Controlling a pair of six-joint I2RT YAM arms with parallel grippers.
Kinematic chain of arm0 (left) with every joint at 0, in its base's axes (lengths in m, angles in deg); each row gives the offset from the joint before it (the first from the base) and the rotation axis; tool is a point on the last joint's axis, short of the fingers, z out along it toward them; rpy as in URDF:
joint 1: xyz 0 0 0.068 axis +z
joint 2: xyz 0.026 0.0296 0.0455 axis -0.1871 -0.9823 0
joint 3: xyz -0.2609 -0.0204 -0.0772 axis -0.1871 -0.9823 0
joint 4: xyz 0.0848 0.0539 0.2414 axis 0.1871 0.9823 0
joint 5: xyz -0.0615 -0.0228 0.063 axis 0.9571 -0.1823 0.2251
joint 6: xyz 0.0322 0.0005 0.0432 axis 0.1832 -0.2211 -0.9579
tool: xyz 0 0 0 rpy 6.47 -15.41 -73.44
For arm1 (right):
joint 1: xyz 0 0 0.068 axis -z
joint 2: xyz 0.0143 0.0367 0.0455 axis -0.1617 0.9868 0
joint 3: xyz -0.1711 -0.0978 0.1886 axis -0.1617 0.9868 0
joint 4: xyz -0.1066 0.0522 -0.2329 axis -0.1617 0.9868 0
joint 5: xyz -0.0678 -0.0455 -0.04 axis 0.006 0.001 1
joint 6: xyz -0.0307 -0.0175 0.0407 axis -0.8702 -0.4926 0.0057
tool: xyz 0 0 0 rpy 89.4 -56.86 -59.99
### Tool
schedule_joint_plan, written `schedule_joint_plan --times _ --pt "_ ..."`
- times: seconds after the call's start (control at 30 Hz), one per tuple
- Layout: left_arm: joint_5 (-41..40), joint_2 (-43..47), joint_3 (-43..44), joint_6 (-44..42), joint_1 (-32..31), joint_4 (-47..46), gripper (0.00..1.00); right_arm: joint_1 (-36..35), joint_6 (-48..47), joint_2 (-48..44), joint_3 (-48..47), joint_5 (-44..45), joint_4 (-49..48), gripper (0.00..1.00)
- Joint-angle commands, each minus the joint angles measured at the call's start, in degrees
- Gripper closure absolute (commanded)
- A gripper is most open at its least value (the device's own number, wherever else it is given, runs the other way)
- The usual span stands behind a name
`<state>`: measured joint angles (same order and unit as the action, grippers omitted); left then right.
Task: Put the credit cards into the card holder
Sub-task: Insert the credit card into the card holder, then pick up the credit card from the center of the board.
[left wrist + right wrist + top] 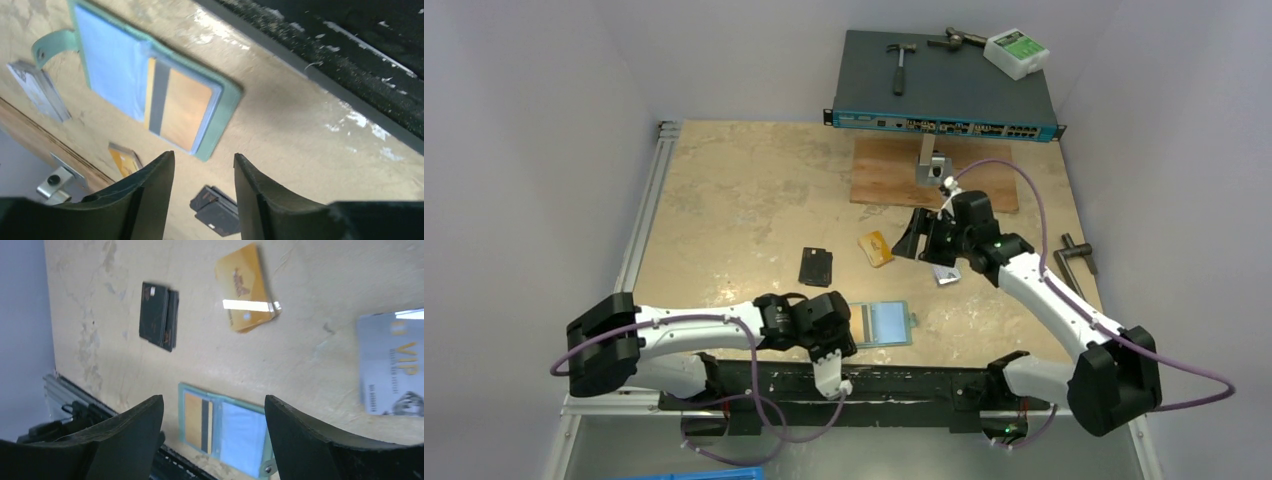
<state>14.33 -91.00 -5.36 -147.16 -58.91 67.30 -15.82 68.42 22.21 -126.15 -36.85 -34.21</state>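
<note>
The card holder (886, 322) (120, 65) (240, 432) lies open on the table near the front edge, pale blue lining up, snap tab to the right. One orange credit card (185, 107) (194, 421) with a dark stripe sits in its left pocket. My left gripper (842, 338) (204, 160) is open and empty just beside the holder's left edge. A second orange card (876, 248) (246, 287) and a silver card (946, 272) (392, 370) lie loose further back. My right gripper (912, 236) (214, 405) hangs open and empty above the table between these two.
A black rounded rectangle (815, 266) (159, 316) lies left of the orange card. At the back are a wooden board (884, 180), a metal bracket (932, 165) and a network switch (944, 90) carrying a hammer (901, 65). A metal tool (1076, 258) lies at the right edge.
</note>
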Motion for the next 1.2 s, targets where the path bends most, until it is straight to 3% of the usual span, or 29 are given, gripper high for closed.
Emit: schedule_joint_plan --times 0.0,0.17,0.2,0.27,0.3,0.4,0.53,0.7,0.9,1.17 --pt "-2.1 0.3 9.8 8.3 0.4 12.8 0.50 7.5 -5.7 1.2 -4.7 4.7 7.1 0.22" --pt "-4.5 -9.1 29.6 22.5 3.8 25.1 0.42 14.0 -5.0 2.4 -3.7 10.5 4.5 0.02" --pt "-5.8 -11.5 34.3 25.3 4.5 27.6 0.35 14.6 -4.5 2.5 -3.4 11.1 3.8 0.01" --pt "-8.4 -16.2 42.8 29.3 5.4 32.2 0.10 15.1 -3.5 2.0 -2.7 12.7 2.4 0.01" --pt "-9.8 -16.9 45.2 31.0 5.6 32.9 0.07 15.1 -2.9 1.6 -2.4 13.7 1.8 0.01" --pt "-13.3 -19.5 50.9 34.9 6.1 35.4 0.05 15.7 -0.9 0.8 -2.4 19.6 1.5 0.01" --pt "-13.3 -24.6 58.5 40.7 6.6 40.1 0.00 16.7 0.8 -0.4 -1.2 20.8 1.4 0.01" --pt "-14.7 -25.8 56.4 41.0 7.1 33.6 0.00 17.3 2.1 -3.6 6.0 23.7 -3.6 0.01" --pt "-12.1 -29.8 59.8 45.0 9.4 32.0 0.00 18.4 1.0 -1.9 4.0 28.3 -1.2 0.01" --pt "-7.1 -31.6 60.9 48.4 12.3 29.7 0.00 19.8 -0.1 -0.8 4.3 26.1 -4.1 0.01"
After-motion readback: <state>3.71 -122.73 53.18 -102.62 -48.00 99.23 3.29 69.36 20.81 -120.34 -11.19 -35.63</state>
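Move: The silver cards, the likely next goal, lie about 7 cm to the right of the right hand, 2 cm back and some 13 cm below; the gold cards are 9 cm left and 3 cm ahead, the card holder 9 cm left and 14 cm back. From the left hand the silver cards are roughly 24 cm right, 11 cm ahead and 4 below; the card holder's middle is 8 cm right, level, and the gold cards 8 cm right, 16 cm ahead. Away from the card holder, the left hand climbs some 14 cm, swings forward and right towards the gold and silver cards, turns about 55 degrees counter-clockwise, opens wide and starts sinking again. The right hand sweeps some 17 cm right and a little forward, passing to the far right of the silver cards, turning clockwise, dipping about 4 cm and opening fully; neither touches anything. ##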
